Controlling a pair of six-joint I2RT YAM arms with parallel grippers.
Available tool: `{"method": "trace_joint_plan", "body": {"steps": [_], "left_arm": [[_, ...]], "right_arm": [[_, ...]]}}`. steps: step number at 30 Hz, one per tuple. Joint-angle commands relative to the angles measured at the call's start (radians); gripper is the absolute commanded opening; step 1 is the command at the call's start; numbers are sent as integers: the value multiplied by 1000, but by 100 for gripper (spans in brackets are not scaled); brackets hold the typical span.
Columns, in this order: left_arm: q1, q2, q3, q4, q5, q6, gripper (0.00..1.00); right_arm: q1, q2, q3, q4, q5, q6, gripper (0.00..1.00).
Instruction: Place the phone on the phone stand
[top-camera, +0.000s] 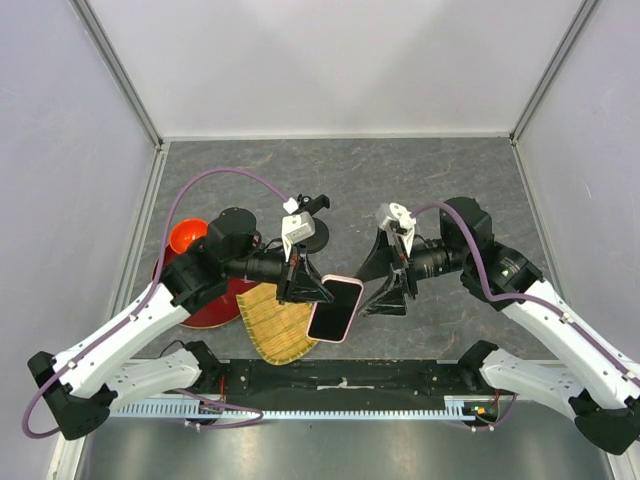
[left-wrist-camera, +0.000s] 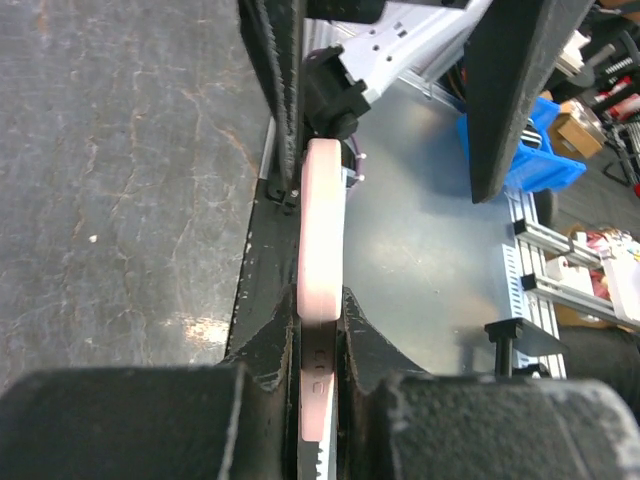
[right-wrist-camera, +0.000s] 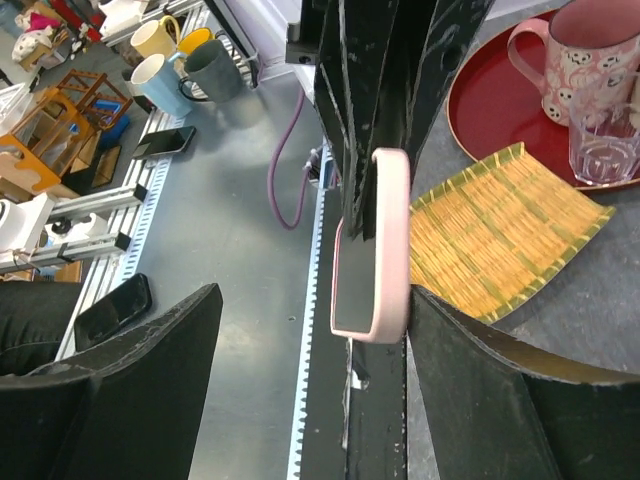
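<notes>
The phone (top-camera: 335, 307), black screen in a pink case, hangs above the table's near edge, and my left gripper (top-camera: 300, 287) is shut on its left end. Edge-on in the left wrist view, the phone's pink edge (left-wrist-camera: 322, 235) is pinched in my left gripper (left-wrist-camera: 322, 335). My right gripper (top-camera: 388, 282) is open at the phone's right end. In the right wrist view the phone (right-wrist-camera: 375, 250) stands between the right gripper's (right-wrist-camera: 312, 350) fingers; one finger (right-wrist-camera: 480, 385) touches the pink case, the other stays well apart. The black phone stand (top-camera: 314, 222) is behind the left gripper, partly hidden.
A bamboo mat (top-camera: 275, 325) lies under the phone. A red tray (top-camera: 215, 305) to the left carries a pink mug (right-wrist-camera: 585, 55) and a glass (right-wrist-camera: 605, 150). An orange bowl (top-camera: 185, 235) sits on the back part of the tray. Grey walls enclose the table.
</notes>
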Motion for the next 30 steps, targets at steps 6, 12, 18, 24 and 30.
{"method": "trace_joint_plan", "body": {"steps": [6,12,18,24,30], "left_arm": [[2,7,-27,207,225,-49,2],[2,12,-33,158,219,6,2],[2,48,54,19,181,54,2],[1,41,61,-8,167,81,2],[1,32,56,-5,181,80,2]], "right_arm": [[29,134,156,-230,50,-214,78],[48,271,288,-397,49,-274,56],[127,332,345,-480,109,-284,46],[173,355,342,-502,115,-291,38],[193,381,349,-483,109,-302,27]]}}
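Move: The left hand already holds the phone near its upper left corner; the phone's middle lies about 3 cm back, 3 cm right and a little below. From the open right hand that middle is some 6 cm left, 4 cm back and 6 cm lower. Also from the right hand, the phone stand is roughly 22 cm ahead and 13 cm left, the woven mat about 20 cm left and 2 cm ahead, both well below on the table. Down by about 5 cm and left some 3 cm, the right hand comes in over the phone's free right side, tipping its left-pointing fingers downward roughly 20 degrees and closing them from wide to a narrow gap astride the phone's edge. The left hand keeps its pinch, easing back about 1.5 cm with a slight clockwise turn. ##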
